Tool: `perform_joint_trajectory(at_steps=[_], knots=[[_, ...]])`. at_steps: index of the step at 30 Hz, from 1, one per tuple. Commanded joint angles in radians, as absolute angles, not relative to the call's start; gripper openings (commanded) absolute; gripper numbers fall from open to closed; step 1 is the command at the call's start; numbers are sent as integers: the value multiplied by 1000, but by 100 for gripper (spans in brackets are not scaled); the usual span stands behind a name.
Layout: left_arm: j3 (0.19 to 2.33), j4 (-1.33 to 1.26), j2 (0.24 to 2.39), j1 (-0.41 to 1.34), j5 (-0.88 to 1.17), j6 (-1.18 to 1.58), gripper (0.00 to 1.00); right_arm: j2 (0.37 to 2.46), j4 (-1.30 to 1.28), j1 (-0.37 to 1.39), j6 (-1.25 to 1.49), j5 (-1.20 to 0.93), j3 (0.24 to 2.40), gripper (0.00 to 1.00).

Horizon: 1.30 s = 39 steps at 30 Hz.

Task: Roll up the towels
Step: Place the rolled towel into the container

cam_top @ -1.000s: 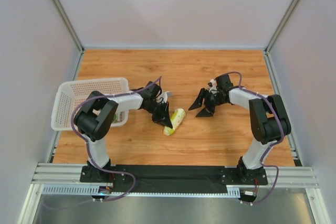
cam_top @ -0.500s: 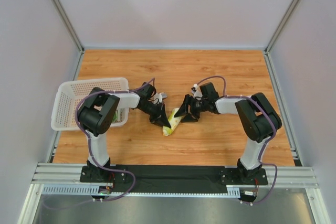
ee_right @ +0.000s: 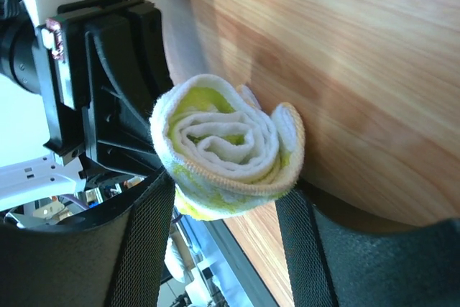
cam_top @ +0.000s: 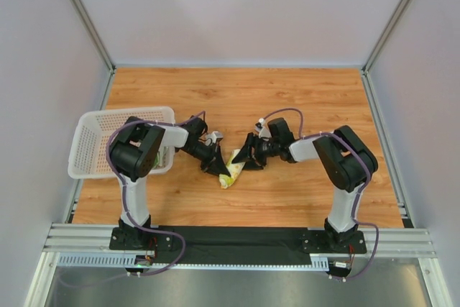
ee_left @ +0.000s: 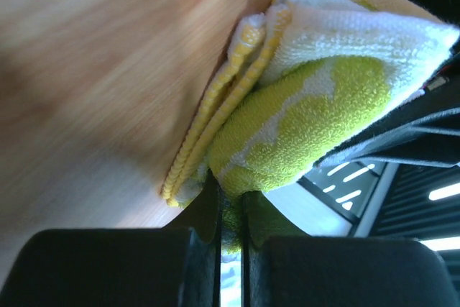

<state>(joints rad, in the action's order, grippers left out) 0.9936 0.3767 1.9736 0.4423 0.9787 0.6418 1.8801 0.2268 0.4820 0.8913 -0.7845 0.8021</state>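
Note:
A lime-yellow towel with white prints lies rolled up on the wooden table, near the middle. My left gripper is shut on a fold of the towel, and the cloth is pinched between the left gripper's dark fingers. From the right, my right gripper stands open at the roll's other end. In the right wrist view the spiral end of the towel sits between the mesh-padded fingers of the right gripper, just off the wood.
A white mesh basket stands at the table's left edge, just behind the left arm. Grey walls with metal posts close in the table on three sides. The arms' base rail runs along the near edge.
My right arm has swung left across the table, and its open jaws now straddle the roll's end. The left gripper, still holding the towel, has drawn slightly left.

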Motion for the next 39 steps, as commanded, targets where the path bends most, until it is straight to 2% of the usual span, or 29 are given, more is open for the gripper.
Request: perform_joint_trajectory(at_steps=[1,3,6,7,10,12,13,18,19,21,22,23,24,25,27,32,36,39], knots=[[954,451,2059,431,787,632,0,1928,284,518,897,-742,801,58],[963,453,2062,431,792,634,0,1951,293,528,902,-749,810,57],[971,446,2071,430,798,637,0,1976,327,537,914,-759,816,47],[971,440,2069,430,799,638,0,1979,333,537,917,-759,816,33],[973,443,2056,430,790,632,0,1985,348,537,920,-758,828,12],[983,457,2037,431,769,609,6,1980,347,537,916,-756,847,8],[989,477,2016,431,758,600,12,1977,345,537,916,-756,853,6],[1017,518,1895,434,707,542,30,1939,312,531,904,-781,906,1],[1020,531,1841,436,703,535,38,1918,296,529,897,-785,928,0],[1034,543,1786,439,698,517,48,1898,246,523,884,-796,957,0],[1045,570,1731,440,693,509,77,1884,227,515,871,-801,969,0],[1069,587,1703,442,684,502,79,1859,206,512,867,-807,1000,0],[1081,604,1675,442,666,497,89,1842,165,508,859,-810,1014,0],[1097,633,1648,442,655,486,94,1830,141,503,853,-811,1031,0],[1152,658,1571,442,629,480,100,1793,63,500,824,-816,1089,0],[1276,683,1476,442,646,433,100,1753,31,500,854,-895,1183,0],[1290,664,1450,442,669,422,100,1733,178,499,1007,-1006,1200,0],[1273,646,1433,440,678,436,100,1718,429,500,1157,-1071,1181,0]])
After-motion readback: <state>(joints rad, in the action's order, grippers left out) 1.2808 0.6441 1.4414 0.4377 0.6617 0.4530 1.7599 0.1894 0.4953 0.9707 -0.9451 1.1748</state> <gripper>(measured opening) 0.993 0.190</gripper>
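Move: Still pinched in the left fingers, the rolled towel has its middle about 3 cm to that hand's right and 1 cm farther out. From the right hand, whose open fingers are already around its far end, the middle lies some 4 cm left and 3 cm back, level in height. The white container stands roughly 38 cm to the right hand's left and 4 cm farther out, with the green towel in it about 27 cm left, straight level with the hand. Easing a little left and down, the right hand closes on the far end of the rolled towel, then lifts it some 18 cm, bearing forward and left about 5 cm each. As that lift begins, the left hand opens wide, lets go and rises beside the towel by about 19 cm and forward 5 cm, its fingers swinging from slightly back to slightly forward. ##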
